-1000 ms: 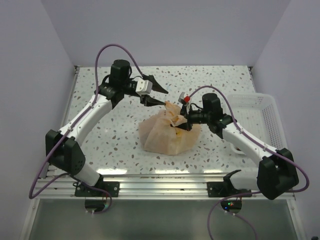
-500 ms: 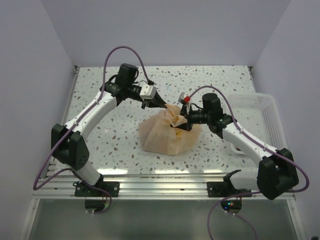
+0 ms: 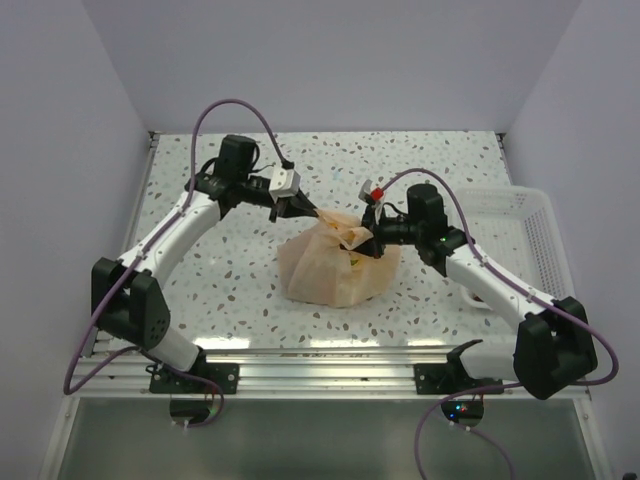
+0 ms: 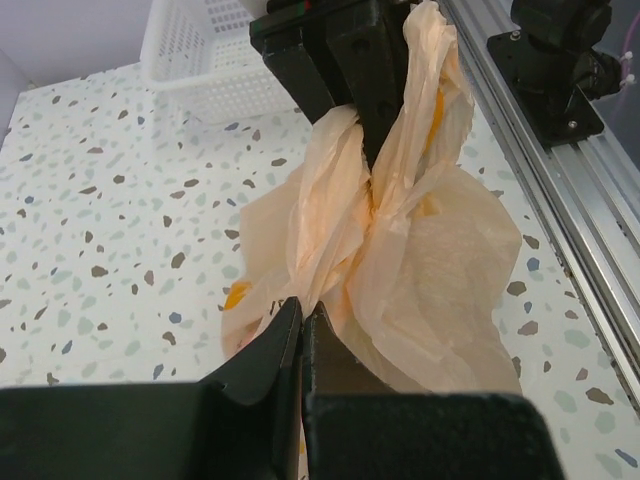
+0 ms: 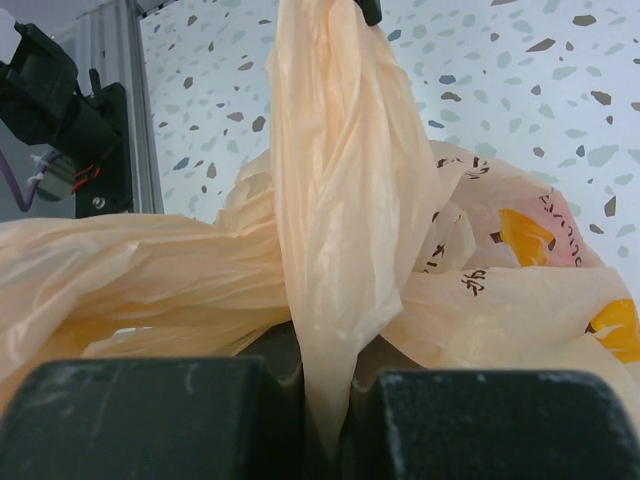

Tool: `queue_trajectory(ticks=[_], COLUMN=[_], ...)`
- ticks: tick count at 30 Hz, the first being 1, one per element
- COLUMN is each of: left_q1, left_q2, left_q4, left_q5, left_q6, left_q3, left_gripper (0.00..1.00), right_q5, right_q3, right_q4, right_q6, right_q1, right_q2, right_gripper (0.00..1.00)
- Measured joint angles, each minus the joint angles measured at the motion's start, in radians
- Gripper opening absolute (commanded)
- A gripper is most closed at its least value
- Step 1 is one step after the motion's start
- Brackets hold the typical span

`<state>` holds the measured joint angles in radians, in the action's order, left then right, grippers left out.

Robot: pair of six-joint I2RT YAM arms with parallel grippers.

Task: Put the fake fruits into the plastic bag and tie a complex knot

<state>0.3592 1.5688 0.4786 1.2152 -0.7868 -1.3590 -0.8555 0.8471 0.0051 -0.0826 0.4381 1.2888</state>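
The pale peach-orange plastic bag (image 3: pixel 335 268) sits bulging in the middle of the table. The fake fruits are hidden inside it. My left gripper (image 3: pixel 312 212) is shut on a bunched handle at the bag's top left; in the left wrist view the fingertips (image 4: pixel 303 310) pinch the plastic (image 4: pixel 400 240). My right gripper (image 3: pixel 368 240) is shut on the other handle strip (image 5: pixel 335 180), which runs taut upward from its jaws (image 5: pixel 325 390). The two handles cross in a twisted bunch (image 4: pixel 372 195) between the grippers.
A white perforated basket (image 3: pixel 520 225) stands at the table's right edge, also in the left wrist view (image 4: pixel 200 50). The aluminium rail (image 3: pixel 320 355) with the arm bases runs along the near edge. The speckled tabletop (image 3: pixel 420 160) lies around the bag.
My left gripper was open and off the bag a second ago. It came down to the bag's top, shut on the handle, and has drawn back slightly left. The right arm barely moved.
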Motion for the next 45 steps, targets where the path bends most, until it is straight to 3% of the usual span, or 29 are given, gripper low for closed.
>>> queue_trajectory(ticks=[2, 5, 6, 9, 11, 13, 14, 17, 23, 45], left_q1=[-0.005, -0.020, -0.030, -0.051, -0.053, -0.048, -0.043, -0.034, -0.001, 0.031], left_q2=[-0.027, -0.053, -0.056, -0.057, -0.057, -0.057, -0.057, -0.057, -0.057, -0.039], left_q4=[-0.015, -0.036, -0.042, -0.042, -0.036, -0.035, -0.035, -0.037, -0.067, -0.074], left_q5=[-0.020, -0.044, -0.049, -0.053, -0.052, -0.052, -0.053, -0.055, -0.079, -0.124], left_q6=[0.013, 0.036, 0.039, 0.045, 0.046, 0.046, 0.046, 0.047, 0.095, 0.148], left_q3=[0.024, 0.035, 0.035, 0.030, 0.025, 0.023, 0.023, 0.024, 0.038, 0.038], left_gripper=[0.00, 0.00, 0.00, 0.00, 0.00, 0.00, 0.00, 0.00, 0.00, 0.00], right_q5=[0.000, 0.000, 0.000, 0.000, 0.000, 0.001, 0.001, 0.001, 0.003, 0.050], right_q3=[0.000, 0.000, 0.000, 0.000, -0.001, -0.002, -0.002, -0.001, 0.007, 0.086], right_q4=[0.001, -0.002, -0.005, -0.005, -0.005, -0.004, -0.005, -0.011, -0.042, -0.037], right_q6=[0.005, 0.015, 0.017, 0.024, 0.032, 0.042, 0.046, 0.034, 0.024, 0.064], right_q1=[0.000, -0.001, -0.003, -0.008, -0.009, -0.010, -0.010, -0.012, -0.012, -0.012], right_q2=[0.000, 0.000, 0.000, 0.000, 0.000, 0.000, -0.001, -0.005, -0.035, -0.068], right_gripper=[0.09, 0.19, 0.26, 0.22, 0.34, 0.59, 0.65, 0.70, 0.95, 0.98])
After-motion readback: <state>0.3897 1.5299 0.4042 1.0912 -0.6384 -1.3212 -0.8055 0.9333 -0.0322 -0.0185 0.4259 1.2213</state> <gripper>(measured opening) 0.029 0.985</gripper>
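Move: My right fingers are shut on the gathered neck of the bag. The bag's top end, pinched in my left hand, lies about 8 cm to their left, 5 ahead and 6 higher. The loose tail stands some 3 cm back and 3 above my right hand, and the filled bag body hangs about 11 below it, 2 to the left. From my left hand the neck is some 8 cm right, 5 back and 6 lower. I open my right fingers wide, letting go of the gathered neck, then lift that hand about 5 cm and slightly forward with its spread fingers straddling the loosened plastic. My left hand keeps its pinch on the bag's top end throughout; it pulls roughly 2 cm left, a little forward and up, then eases back to where it was. ##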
